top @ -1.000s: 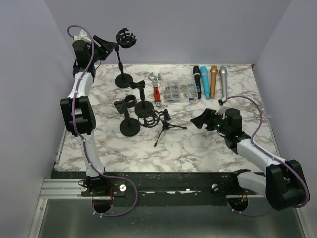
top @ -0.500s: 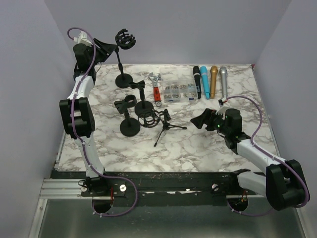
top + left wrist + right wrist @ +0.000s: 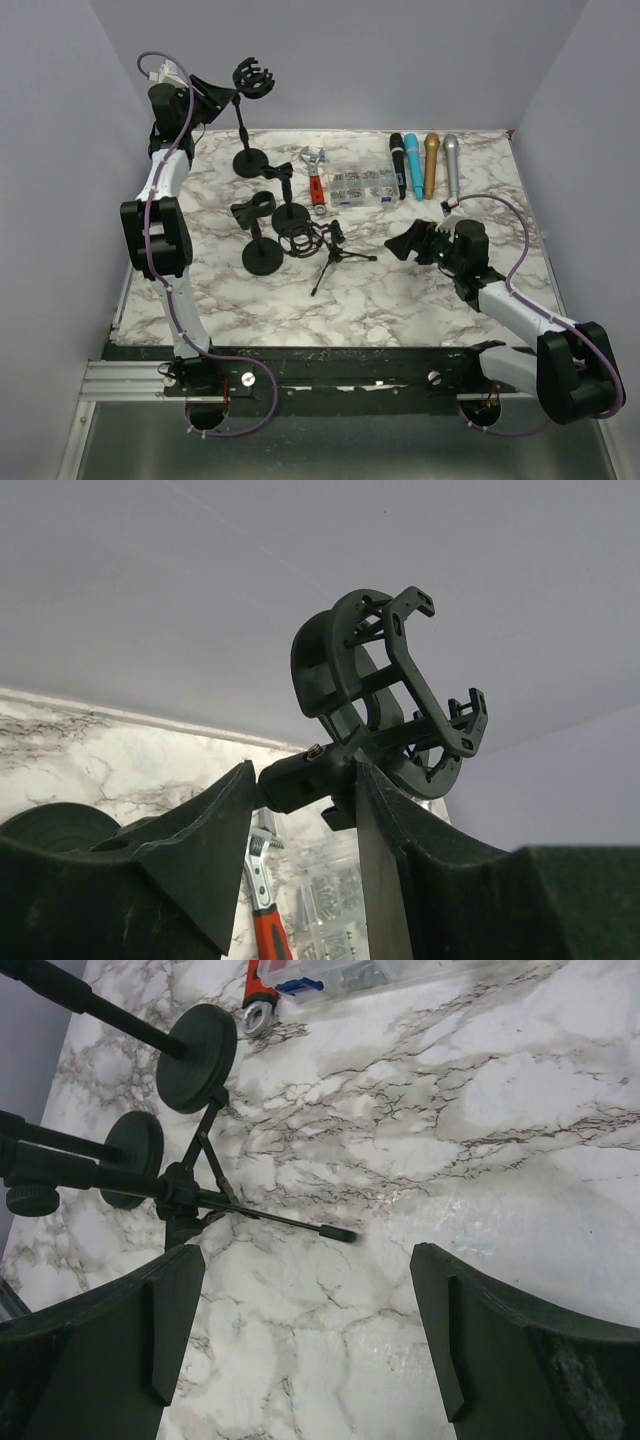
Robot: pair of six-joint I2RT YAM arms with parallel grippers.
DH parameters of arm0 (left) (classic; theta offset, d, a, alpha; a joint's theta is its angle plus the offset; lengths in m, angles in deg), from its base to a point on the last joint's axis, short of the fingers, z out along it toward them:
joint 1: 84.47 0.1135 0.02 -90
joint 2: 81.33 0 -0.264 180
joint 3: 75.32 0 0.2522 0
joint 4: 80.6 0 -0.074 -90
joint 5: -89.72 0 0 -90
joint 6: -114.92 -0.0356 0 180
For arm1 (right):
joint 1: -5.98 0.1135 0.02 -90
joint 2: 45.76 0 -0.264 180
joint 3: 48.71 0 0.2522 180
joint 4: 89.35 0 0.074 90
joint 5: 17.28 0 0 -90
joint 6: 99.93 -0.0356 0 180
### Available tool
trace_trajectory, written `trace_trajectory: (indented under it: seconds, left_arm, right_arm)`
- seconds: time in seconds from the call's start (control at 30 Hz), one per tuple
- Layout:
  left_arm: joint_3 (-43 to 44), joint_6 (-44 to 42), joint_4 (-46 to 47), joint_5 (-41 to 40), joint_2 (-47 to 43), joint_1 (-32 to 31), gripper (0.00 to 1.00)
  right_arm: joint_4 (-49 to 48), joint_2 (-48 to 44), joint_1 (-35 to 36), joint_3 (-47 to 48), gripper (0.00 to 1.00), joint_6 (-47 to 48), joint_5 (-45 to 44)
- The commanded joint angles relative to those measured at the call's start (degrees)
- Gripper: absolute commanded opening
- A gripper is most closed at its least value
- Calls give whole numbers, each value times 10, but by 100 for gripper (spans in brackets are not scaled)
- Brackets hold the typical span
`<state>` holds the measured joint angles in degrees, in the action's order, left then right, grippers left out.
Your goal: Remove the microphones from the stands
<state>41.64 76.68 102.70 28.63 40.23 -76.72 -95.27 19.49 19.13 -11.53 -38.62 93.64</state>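
Observation:
A tall black stand (image 3: 243,125) rises at the back left; its cage-shaped clip (image 3: 254,78) is empty, as the left wrist view (image 3: 400,680) shows. My left gripper (image 3: 215,92) is raised to that clip and is shut on the swivel joint (image 3: 305,777) just below it, one finger on each side. Several microphones lie side by side at the back right: black (image 3: 397,163), blue (image 3: 413,165), gold (image 3: 431,165) and silver (image 3: 452,165). My right gripper (image 3: 400,243) is open and empty, low over the table right of centre (image 3: 310,1290).
A small tripod stand (image 3: 335,250) sits mid-table, its leg (image 3: 270,1218) just ahead of my right fingers. Two short round-base stands (image 3: 263,258) (image 3: 292,215) and a shock mount (image 3: 300,240) are beside it. A red-handled wrench (image 3: 316,178) and a clear parts box (image 3: 362,185) lie behind.
My left wrist has barely moved at the tall stand's clip. The right arm has not moved.

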Motion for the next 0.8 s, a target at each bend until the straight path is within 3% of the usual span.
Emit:
trace_trajectory:
  seconds: [0.0,0.77]
  left_arm:
    - [-3,-64,-263,-39,58,-6,44]
    - [72,-61,-437,-49,106,-12,44]
  right_arm:
    - [-16,5,2,-8,92,3,7]
    - [-16,-7,2,-11,92,3,4]
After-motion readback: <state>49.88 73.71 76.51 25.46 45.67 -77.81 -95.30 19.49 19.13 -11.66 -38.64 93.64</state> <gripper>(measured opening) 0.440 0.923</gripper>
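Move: The tall stand's neck, just under its empty shock mount, is already between the left fingertips; the mount sits about 3 cm ahead, 4 cm right and 4 cm above that hand. The stand's round base is straight below, some 28 cm down. On the table, the wrench lies about 21 cm right and 5 cm back, the middle stand 14 cm right and 17 cm back. From the idle right hand the neck is roughly 32 cm ahead, 46 cm left and 17 cm higher. The tall stand's neck and empty mount are taken almost straight down towards their base by the left hand, about 9 cm, slow at first and then steady. Its fingers keep their gap around the neck joint, the upper one over it, while the wrist tips from level to some 20 degrees nose-down. ##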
